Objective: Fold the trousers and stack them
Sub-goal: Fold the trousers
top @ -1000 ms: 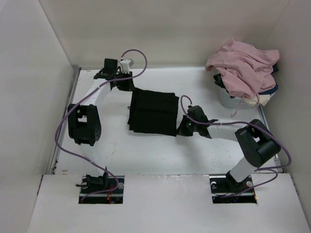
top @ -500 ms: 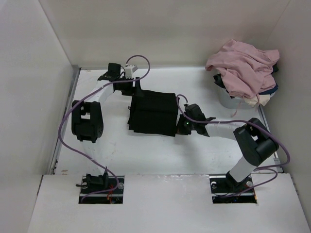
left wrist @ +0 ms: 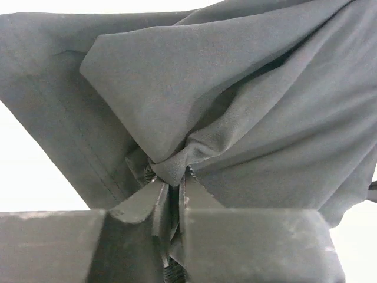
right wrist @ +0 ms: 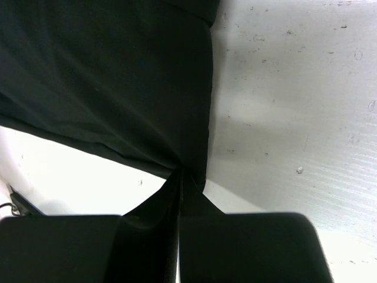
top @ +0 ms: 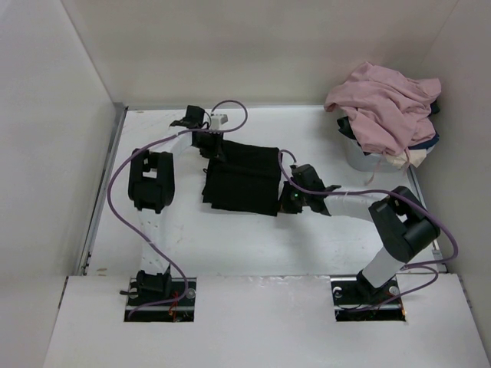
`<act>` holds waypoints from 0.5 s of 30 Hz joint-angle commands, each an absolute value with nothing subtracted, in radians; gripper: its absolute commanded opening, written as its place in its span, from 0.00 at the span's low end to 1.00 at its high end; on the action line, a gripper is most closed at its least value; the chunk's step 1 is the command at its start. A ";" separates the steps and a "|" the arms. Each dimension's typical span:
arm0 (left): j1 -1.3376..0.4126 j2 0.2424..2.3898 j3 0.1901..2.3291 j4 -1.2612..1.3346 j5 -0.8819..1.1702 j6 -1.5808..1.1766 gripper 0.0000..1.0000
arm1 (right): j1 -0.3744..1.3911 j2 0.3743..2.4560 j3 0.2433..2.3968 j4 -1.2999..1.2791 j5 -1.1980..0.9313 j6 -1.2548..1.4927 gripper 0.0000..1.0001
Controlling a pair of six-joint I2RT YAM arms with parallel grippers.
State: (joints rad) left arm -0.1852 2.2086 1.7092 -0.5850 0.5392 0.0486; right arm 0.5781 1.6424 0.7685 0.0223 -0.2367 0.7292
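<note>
The black trousers [top: 242,179] lie folded into a rough rectangle in the middle of the white table. My left gripper [top: 212,148] is at their far left corner, shut on a pinched fold of the trousers [left wrist: 235,100], as the left wrist view shows with cloth bunched between the jaws at the left gripper [left wrist: 171,186]. My right gripper [top: 285,186] is at the right edge, shut on the corner of the trousers [right wrist: 112,82], with the cloth drawn into a point at the right gripper [right wrist: 181,177] in the right wrist view.
A dusty-pink garment [top: 383,100] is heaped over a white basket [top: 360,157] at the back right, with navy and cream cloth under it. White walls close in the table [top: 253,245] on the left, back and right. Purple cables loop off both arms.
The left arm has swung right, bringing its gripper from beyond the far left corner onto the trousers' edge, where it opened and then shut on the cloth. The right gripper edged slightly towards the trousers.
</note>
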 commanded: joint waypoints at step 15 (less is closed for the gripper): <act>-0.105 2.051 1.720 -0.485 0.509 -0.025 0.05 | 0.570 1.545 0.680 0.025 -0.294 0.709 0.00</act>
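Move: My left hand already pinches the far-left part of the folded trousers close to the table; the trousers' middle lies about 7 cm to its right and 6 cm back, a centimetre or so below. From this hand their far-right corner is some 19 cm right and 3 cm ahead, their near-left corner 14 cm back and 4 cm left. From my right hand, shut at the near-right corner, that middle is about 10 cm ahead and 12 cm left. I lift the pinched cloth with my left hand, about 9 cm almost straight up off the table, easing forward a little while the fingers swing outward some 10 degrees. My right hand keeps its shut fingers on the near-right corner, giving back and to its right by about a centimetre, then rising slightly. ##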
